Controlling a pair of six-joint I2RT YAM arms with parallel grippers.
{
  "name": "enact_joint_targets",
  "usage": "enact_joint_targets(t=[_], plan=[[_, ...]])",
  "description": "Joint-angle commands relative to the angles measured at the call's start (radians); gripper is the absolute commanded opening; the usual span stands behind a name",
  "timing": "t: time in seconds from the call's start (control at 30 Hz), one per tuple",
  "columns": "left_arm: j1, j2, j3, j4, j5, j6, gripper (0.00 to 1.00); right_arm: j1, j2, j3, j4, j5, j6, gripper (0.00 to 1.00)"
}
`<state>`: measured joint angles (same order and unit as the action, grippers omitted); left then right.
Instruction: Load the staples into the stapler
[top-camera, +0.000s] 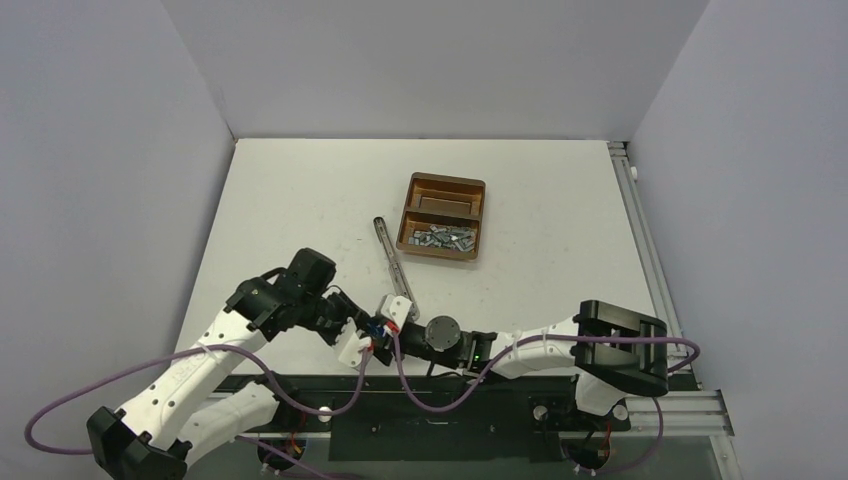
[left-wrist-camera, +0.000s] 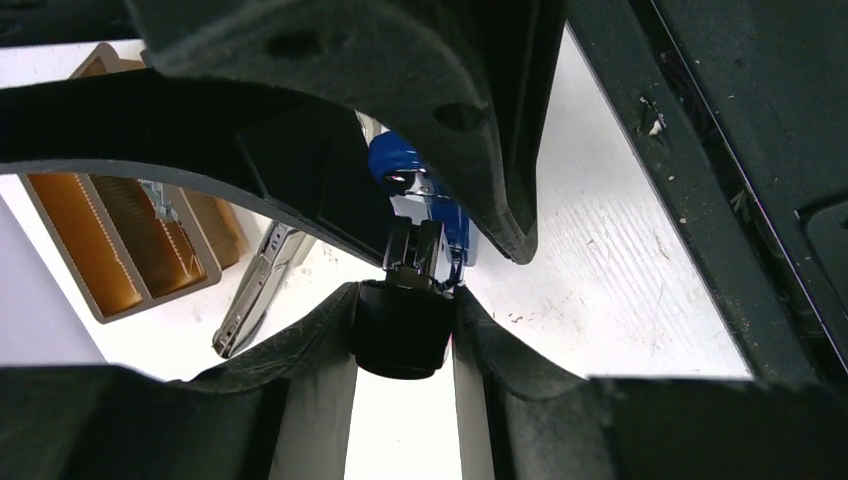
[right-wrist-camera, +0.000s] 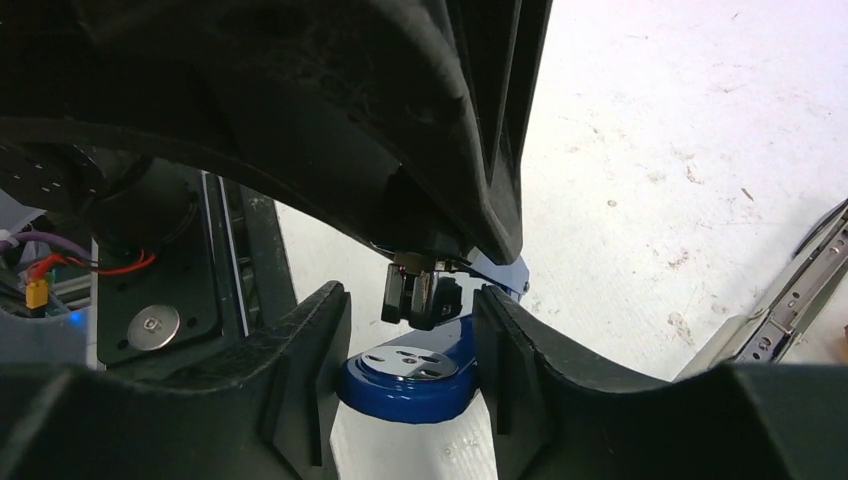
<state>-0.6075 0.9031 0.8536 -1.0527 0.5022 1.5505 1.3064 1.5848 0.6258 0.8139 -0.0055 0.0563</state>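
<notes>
The stapler (top-camera: 383, 327) has a blue base and hangs just above the table's near edge between my two grippers. My left gripper (top-camera: 365, 332) (left-wrist-camera: 405, 315) is shut on the front end of the stapler's black head, with the blue base (left-wrist-camera: 425, 185) stretching away beyond it. My right gripper (top-camera: 398, 328) (right-wrist-camera: 410, 325) has its jaws closed in on both sides of the blue base's front end (right-wrist-camera: 410, 378), under the black head (right-wrist-camera: 420, 295). The staples (top-camera: 440, 238) lie in a loose silver pile in the near compartment of the brown tray (top-camera: 445, 183).
A long silver metal rail (top-camera: 393, 262) (left-wrist-camera: 258, 292) (right-wrist-camera: 790, 300) lies on the white table between the tray and the grippers. The tray's far compartment (top-camera: 440, 203) holds a flat brown piece. Grey walls enclose the table, and an aluminium rail (top-camera: 640, 230) runs along its right edge.
</notes>
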Motion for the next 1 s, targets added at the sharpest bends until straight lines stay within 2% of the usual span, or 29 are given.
enact_joint_targets(t=[0.0,0.17,0.3,0.73,0.97], plan=[[-0.005,-0.008,0.059,0.031,0.008,0.001,0.06,-0.001,-0.016,-0.076,0.063,0.065,0.041,0.22],[0.002,0.002,0.065,0.064,-0.014,-0.043,0.05,0.015,-0.015,-0.169,0.090,0.128,0.054,0.10],[0.046,0.028,0.082,0.059,-0.013,-0.040,0.05,0.041,-0.010,-0.234,0.117,0.181,0.065,0.09],[0.412,0.140,0.089,0.115,0.113,-0.006,0.04,0.054,0.104,-0.304,0.181,0.204,0.112,0.09],[0.540,0.202,0.070,0.150,0.131,0.038,0.04,0.048,0.150,-0.309,0.207,0.198,0.136,0.09]])
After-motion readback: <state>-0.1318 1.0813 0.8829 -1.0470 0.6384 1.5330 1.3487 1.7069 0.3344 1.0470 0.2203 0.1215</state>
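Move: The blue stapler is already held between the hands, its cover's nose in the left fingers and its base in the right. Its magazine's front end lies about 3 cm above and 2 cm ahead of the right hand, 1 cm to its left; from the left hand it is roughly 2 cm lower, 1 cm back, 1 cm right. The grey stapler's middle lies on the table about 17 cm ahead of the right hand, 5 cm right and 12 cm lower; the staples, 24 cm ahead, 15 cm right, equally low. The blue stapler's base is drawn down and to the right by the right hand, some 5 cm each way and slightly back; that hand then comes forward 2 cm while dropping about 6 cm more and narrows its fingers to pinch the magazine near its front end. The left hand keeps the cover's nose pinched and swings it forward and left, about 6 cm each, sinking a little and turning some 25 degrees counter-clockwise. ##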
